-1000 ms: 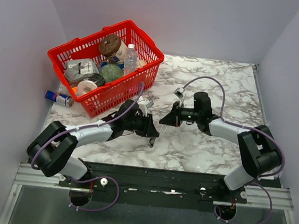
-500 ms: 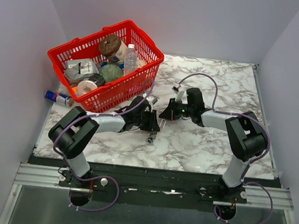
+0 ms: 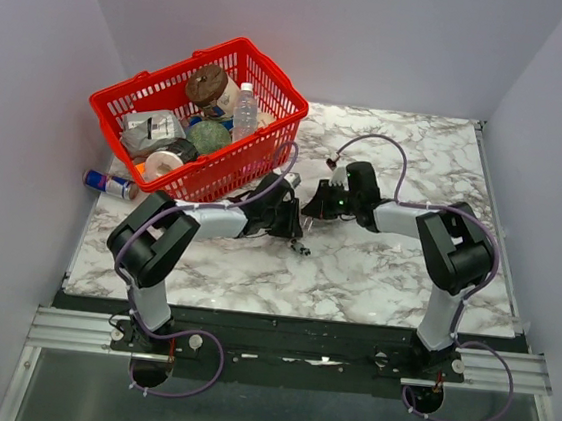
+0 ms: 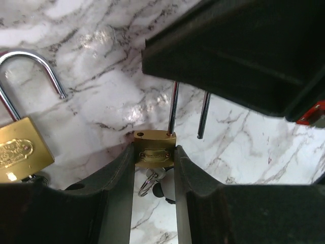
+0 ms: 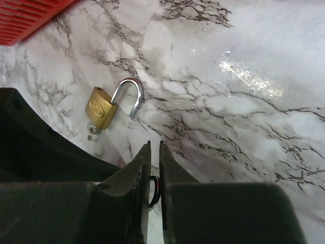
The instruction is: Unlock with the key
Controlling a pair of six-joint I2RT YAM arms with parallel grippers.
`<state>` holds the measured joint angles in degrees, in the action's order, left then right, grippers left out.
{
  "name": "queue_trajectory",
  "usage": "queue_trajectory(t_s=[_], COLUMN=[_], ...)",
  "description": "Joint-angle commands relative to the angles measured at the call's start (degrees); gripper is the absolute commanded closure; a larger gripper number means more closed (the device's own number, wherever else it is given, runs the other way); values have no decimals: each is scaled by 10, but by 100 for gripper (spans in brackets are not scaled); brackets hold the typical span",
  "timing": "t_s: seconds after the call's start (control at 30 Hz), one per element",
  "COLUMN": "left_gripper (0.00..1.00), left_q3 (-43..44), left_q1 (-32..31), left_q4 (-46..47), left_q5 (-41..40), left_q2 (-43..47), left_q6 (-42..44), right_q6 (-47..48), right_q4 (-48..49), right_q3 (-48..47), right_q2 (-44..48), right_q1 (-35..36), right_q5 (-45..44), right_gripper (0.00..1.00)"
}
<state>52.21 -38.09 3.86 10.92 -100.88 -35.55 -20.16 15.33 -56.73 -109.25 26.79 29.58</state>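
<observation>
My left gripper (image 4: pixel 155 155) is shut on a small brass padlock (image 4: pixel 155 142), gripping its sides. Its silver shackle (image 4: pixel 172 109) stands open, with one leg hanging free of the body. The key (image 4: pixel 153 178), tiny with a black head and a small ring, sticks out of the bottom of the lock between my fingers. My right gripper (image 5: pixel 154 146) is shut just above, on a thin dark loop that looks like the top of that shackle. In the top view both grippers meet near the table's middle, the left (image 3: pixel 297 224) and the right (image 3: pixel 312 212).
A second brass padlock (image 5: pixel 101 109) with an open shackle and its own key lies on the marble beside the grippers; it also shows in the left wrist view (image 4: pixel 19 152). A red basket (image 3: pixel 266 164) of groceries stands at the back left. A can (image 3: pixel 108 184) lies beside it.
Both grippers have moved together away from the front edge, toward the basket. Both arms are stretched out further, and the grippers have stayed close to each other.
</observation>
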Motion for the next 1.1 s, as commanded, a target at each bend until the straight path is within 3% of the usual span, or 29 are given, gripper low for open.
queue_trajectory(t_s=[0.0,0.13,0.33,0.43,0.57,0.67,1.07], left_gripper=[100,100,100,89,57,40,4], left_q3=[28,58,83,95,98,100,103], left_q1=[4,3,1,-2,-8,-15,-32], left_q4=[-30,-54,-94,-115,-124,-126,-122], left_q5=[-77,-74,-95,-105,-105,-119,-155], left_q2=[-32,-62,-76,-75,-68,-63,18], left_q6=[25,36,42,48,51,58,117], right_q6=[-8,-16,-31,-46,-58,-65,-74], right_q4=[-30,-24,-15,-15,-18,-21,-19], right_q3=[1,19,54,76,98,118,216], right_q2=[-18,-4,45,73,110,142,315], right_q1=[9,9,9,9,9,6,-30], right_q5=[-18,-35,-83,-114,-138,-148,-160], right_gripper=[73,49,35,30,25,23,22])
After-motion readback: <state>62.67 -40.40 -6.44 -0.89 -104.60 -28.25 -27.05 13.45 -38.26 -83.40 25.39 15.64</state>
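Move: The left fingers still pinch the second padlock's body just above the table; the spot where it will be laid is about 3 cm straight ahead of that hand and some 2 cm lower. The keychain doll hangs about 3 cm back and 1 cm right of the left hand, and the already open first padlock lies some 8 cm to its left and 2 cm ahead. From the right hand, whose barely parted fingers are round the raised shackle, the second padlock's body is about 5 cm back, 4 cm left and slightly lower. The right fingers spread first and come free of the shackle, dipping about a centimetre, and then that hand draws off to the right by some 7 cm, rising and pulling back as well and turning roughly 15 degrees clockwise. The left hand meanwhile carries the pinched padlock body level forward about 3 cm, nearly stops there, then opens wide to let go of it on the table while its left side rolls up about 10 degrees. ##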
